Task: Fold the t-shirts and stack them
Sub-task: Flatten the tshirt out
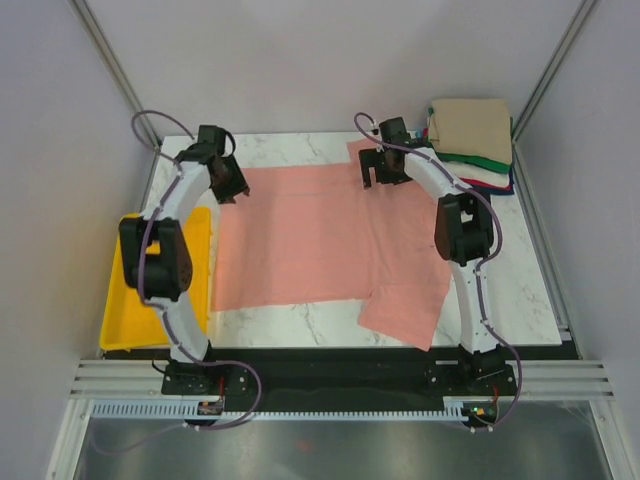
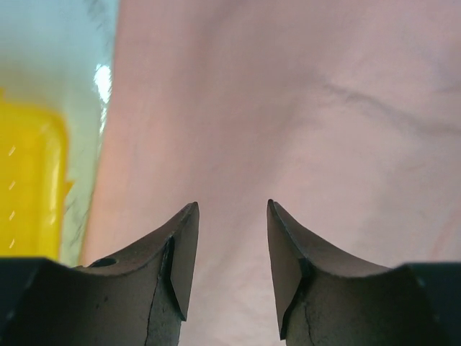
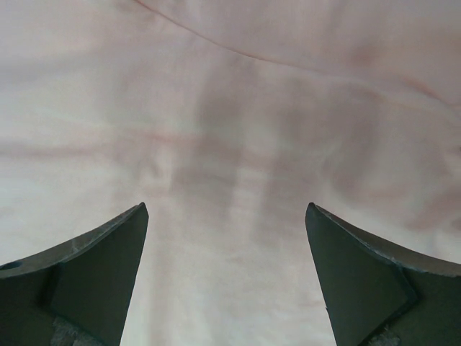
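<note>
A salmon-pink t-shirt (image 1: 320, 235) lies spread flat on the marble table, one sleeve hanging toward the near right. It fills the left wrist view (image 2: 288, 108) and the right wrist view (image 3: 230, 108). My left gripper (image 1: 232, 186) is open well above the shirt's far left corner; its jaws (image 2: 230, 216) hold nothing. My right gripper (image 1: 380, 172) is open over the far right part near the sleeve; its jaws (image 3: 226, 216) stand wide apart and empty. A stack of folded shirts (image 1: 472, 145) with a tan one on top sits at the far right corner.
A yellow plastic tray (image 1: 125, 320) lies at the table's left edge, also in the left wrist view (image 2: 29, 180). The cell's frame posts and grey walls close in the table at the back and sides.
</note>
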Action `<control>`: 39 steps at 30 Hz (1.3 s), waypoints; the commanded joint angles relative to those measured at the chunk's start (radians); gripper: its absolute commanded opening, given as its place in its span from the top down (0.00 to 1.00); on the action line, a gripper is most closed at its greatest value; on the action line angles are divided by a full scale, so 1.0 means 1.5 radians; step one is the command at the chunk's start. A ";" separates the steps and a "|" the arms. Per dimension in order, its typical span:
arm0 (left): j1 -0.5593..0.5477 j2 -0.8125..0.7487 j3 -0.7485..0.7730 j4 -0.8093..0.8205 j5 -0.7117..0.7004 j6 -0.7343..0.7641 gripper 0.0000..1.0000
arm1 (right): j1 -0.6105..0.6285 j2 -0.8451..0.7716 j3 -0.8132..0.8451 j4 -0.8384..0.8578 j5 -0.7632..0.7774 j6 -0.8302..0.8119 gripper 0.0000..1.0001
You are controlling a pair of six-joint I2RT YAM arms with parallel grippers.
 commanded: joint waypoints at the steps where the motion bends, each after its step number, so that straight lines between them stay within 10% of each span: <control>1: 0.000 -0.193 -0.159 0.063 -0.087 -0.048 0.50 | 0.004 -0.132 -0.047 0.027 -0.049 -0.002 0.02; 16: -0.068 -0.577 -0.679 0.062 -0.085 -0.189 0.55 | 0.081 -0.540 -0.578 0.208 -0.121 0.145 0.02; 39: -0.047 -0.614 -0.760 -0.046 -0.257 -0.385 0.54 | 0.104 -0.704 -0.786 0.222 -0.144 0.167 0.02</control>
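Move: The left gripper's aim is the t-shirt's near left corner, about 28 cm back, 5 cm to its left and 10 cm below. The yellow bin's middle lies some 20 cm back and 18 cm left, the shirt's far left corner roughly 14 cm ahead and 5 cm left. For the right gripper, the notch where near hem meets sleeve is around 34 cm back, 3 cm left and 3 cm below; the folded stack is some 8 cm ahead, 24 cm right. Bring the left gripper back nearly 30 cm towards the shirt's near left corner, rising briefly, then sinking low beside the bin. Over the last stretch ease it left against the bin's side and turn it some 30 degrees counter-clockwise, fingers half open. Meanwhile lift the wide-open right gripper clear, draw it about 25 cm back over the shirt towards the near hem and let it sink partway, its left side tilting up. ##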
